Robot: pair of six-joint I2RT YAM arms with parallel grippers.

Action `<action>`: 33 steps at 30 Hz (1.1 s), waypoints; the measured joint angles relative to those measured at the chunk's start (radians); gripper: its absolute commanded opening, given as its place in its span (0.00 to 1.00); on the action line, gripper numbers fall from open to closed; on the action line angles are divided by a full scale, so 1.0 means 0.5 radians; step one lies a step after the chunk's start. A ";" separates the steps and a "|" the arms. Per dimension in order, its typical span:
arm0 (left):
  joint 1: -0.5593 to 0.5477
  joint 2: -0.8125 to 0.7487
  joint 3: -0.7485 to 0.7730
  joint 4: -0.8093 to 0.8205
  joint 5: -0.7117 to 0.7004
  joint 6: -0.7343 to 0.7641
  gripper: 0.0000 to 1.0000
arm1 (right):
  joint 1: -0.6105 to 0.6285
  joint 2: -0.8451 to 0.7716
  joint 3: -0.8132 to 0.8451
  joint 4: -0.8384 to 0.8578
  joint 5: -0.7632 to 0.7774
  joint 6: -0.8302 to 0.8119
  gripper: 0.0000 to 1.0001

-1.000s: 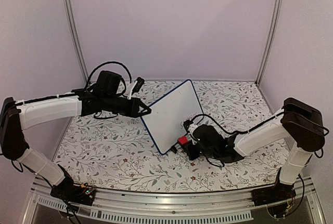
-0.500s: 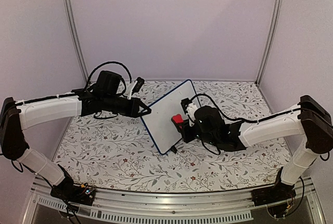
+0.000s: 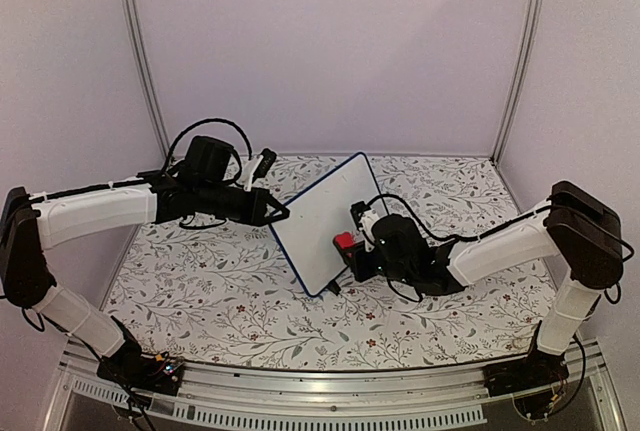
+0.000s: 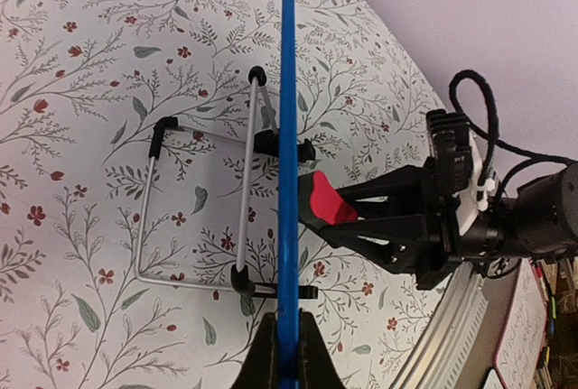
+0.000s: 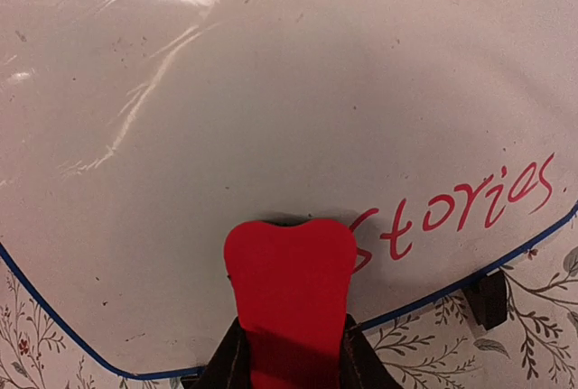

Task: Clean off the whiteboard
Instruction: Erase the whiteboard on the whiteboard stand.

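The whiteboard stands tilted at the table's middle, and its blue rim shows edge-on in the left wrist view. My left gripper is shut on the board's left edge. My right gripper is shut on a red eraser, which presses against the board's face. In the right wrist view the eraser sits low on the white surface, just left of the red handwriting "stories". The rest of the face bears only faint smears.
A wire stand with black clip feet props the board from behind. The floral tablecloth covers the table. Metal posts and pale walls enclose the back and sides. An aluminium rail runs along the near edge.
My right gripper carried the eraser from the board's lower edge up across its face, then back down a little. The left gripper and the board stayed put.
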 measured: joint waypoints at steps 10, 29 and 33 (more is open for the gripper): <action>0.000 0.000 0.000 0.003 0.006 0.000 0.00 | 0.000 0.021 -0.142 0.053 -0.068 0.082 0.22; -0.005 -0.004 0.000 0.008 0.027 0.000 0.00 | -0.031 -0.237 0.032 -0.174 -0.033 -0.029 0.22; -0.005 -0.004 0.000 0.008 0.028 0.000 0.00 | -0.115 -0.235 0.111 -0.179 -0.027 -0.066 0.22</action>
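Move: The right hand holds the red eraser against the lower part of the whiteboard. The whiteboard's middle is about 6 cm ahead of that hand, 4 cm left and 5 cm higher. The remaining red writing, "stories", is centred roughly 9 cm ahead and 5 cm right, about level. The stand's near black foot lies some 3 cm back, 4 cm left and 8 cm below. From the left hand, pinching the board's edge, the board's middle is about 6 cm ahead, 11 cm right and 5 cm lower. Keep the right gripper shut on the eraser and carry the downstroke on about 4 cm towards the board's lower edge, easing back and right. Then reverse and sweep up quickly about 10 cm and some 4 cm forward, past the starting height, tipping the fingers slightly up and bringing the eraser clear of the surface. Keep the left gripper still, pinching the board's edge. ##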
